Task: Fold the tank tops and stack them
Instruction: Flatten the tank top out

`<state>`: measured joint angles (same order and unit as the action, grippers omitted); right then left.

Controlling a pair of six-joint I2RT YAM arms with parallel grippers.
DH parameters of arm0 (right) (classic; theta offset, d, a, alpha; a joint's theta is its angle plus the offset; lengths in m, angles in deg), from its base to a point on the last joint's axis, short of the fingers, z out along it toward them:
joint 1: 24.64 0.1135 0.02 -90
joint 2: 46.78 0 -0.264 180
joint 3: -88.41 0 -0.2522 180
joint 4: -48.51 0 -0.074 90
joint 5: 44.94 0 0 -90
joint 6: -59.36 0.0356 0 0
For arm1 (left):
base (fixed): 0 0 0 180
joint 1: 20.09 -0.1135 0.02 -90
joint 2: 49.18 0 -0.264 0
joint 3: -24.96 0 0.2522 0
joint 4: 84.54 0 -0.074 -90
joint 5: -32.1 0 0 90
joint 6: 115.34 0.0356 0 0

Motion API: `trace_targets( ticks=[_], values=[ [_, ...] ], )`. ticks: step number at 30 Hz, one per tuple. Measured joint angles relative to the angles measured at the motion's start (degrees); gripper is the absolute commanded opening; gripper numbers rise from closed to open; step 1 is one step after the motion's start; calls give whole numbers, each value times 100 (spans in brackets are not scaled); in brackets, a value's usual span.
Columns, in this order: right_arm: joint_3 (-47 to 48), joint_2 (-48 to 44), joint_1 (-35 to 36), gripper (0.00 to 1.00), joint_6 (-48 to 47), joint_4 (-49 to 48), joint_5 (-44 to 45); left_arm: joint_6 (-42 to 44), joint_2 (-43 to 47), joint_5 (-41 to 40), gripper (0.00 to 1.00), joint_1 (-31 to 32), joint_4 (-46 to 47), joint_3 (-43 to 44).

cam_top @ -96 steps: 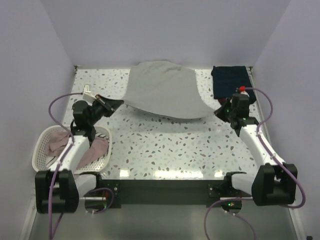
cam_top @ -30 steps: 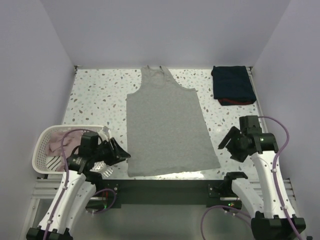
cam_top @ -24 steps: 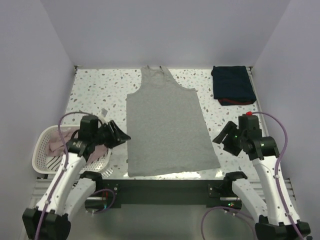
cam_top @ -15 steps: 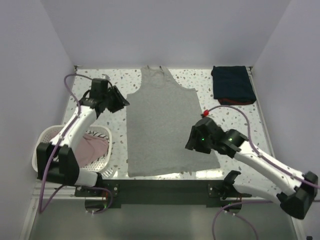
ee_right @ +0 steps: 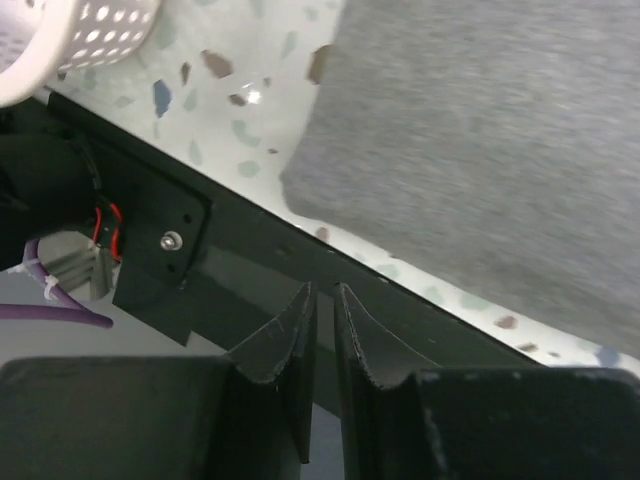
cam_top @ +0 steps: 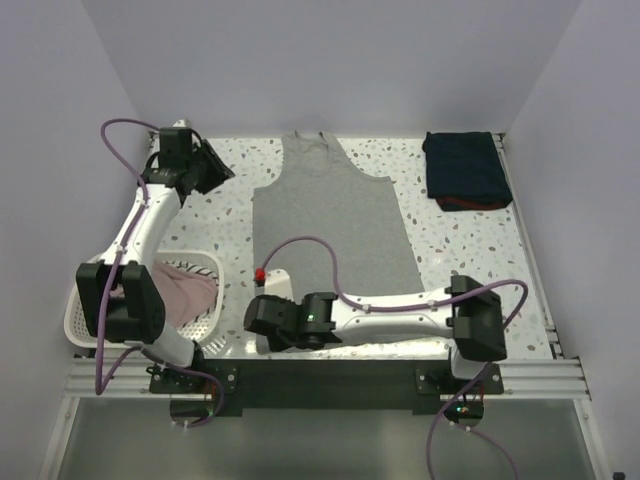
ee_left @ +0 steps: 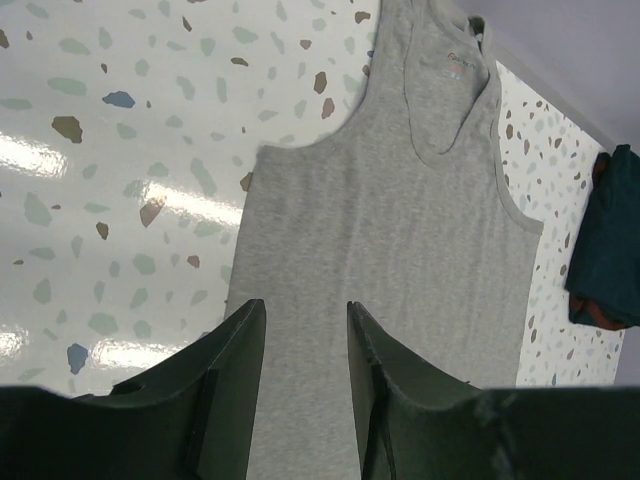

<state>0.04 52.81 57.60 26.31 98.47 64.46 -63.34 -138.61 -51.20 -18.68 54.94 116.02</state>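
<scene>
A grey tank top (cam_top: pixel 330 240) lies spread flat in the middle of the table, straps at the far end. My left gripper (cam_top: pixel 215 165) hovers open at the far left, beside the top's shoulder; in the left wrist view its gripper (ee_left: pixel 303 306) frames the grey cloth (ee_left: pixel 400 230) below, holding nothing. My right arm stretches leftward along the near edge. Its gripper (cam_top: pixel 260 320) is above the top's near left corner (ee_right: pixel 480 130), jaws (ee_right: pixel 323 290) almost together and empty. A folded navy tank top (cam_top: pixel 465 168) lies at the far right. Pinkish tank tops (cam_top: pixel 185 290) sit in the basket.
The white slotted basket (cam_top: pixel 75 300) stands at the near left; its rim (ee_right: pixel 60 40) shows in the right wrist view. A black rail (ee_right: pixel 250 250) runs along the table's front edge, just under the right gripper. Walls close in the table on three sides.
The left arm swung from beside the basket to the far left corner. The right arm reached across the near edge to the left, and its jaws opened slightly. The grey top went from hanging between the grippers to lying flat.
</scene>
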Motion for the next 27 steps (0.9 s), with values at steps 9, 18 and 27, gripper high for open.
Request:
trace_targets(
  ticks=[9,18,27],
  values=[
    [1086,1403,356,14,-57,24,-4,63,-251,160,42,-22,-9,4],
    [1394,1899,358,17,-59,63,-76,122,-251,313,42,-31,20,-35],
    [1917,2337,358,18,-61,461,195,125,-251,407,42,-92,61,-157]
  ],
)
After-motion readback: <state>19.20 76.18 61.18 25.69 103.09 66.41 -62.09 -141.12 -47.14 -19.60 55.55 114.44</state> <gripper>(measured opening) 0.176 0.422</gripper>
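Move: Just beneath the right hand lies the tank top's near left hem corner, about 3 cm left, 2 cm back and 9 cm down. The tank top's middle is some 25 cm ahead and 16 cm right, equally low; the white basket's middle sits about 27 cm left and 9 cm ahead. From the left hand that hem corner lies roughly 38 cm back, 7 cm right and 19 cm down, while the left armpit corner is about 8 cm ahead, 5 cm right. Sinking about 7 cm towards the near left hem corner, the right hand first swings quickly left, some 6 cm in all and slightly back, then comes down more steeply. Its fingers stay nearly shut and point steeply down, still just clear of the cloth. Over by the left armpit, the left hand eases 2 to 3 cm lower, fingers part open. ##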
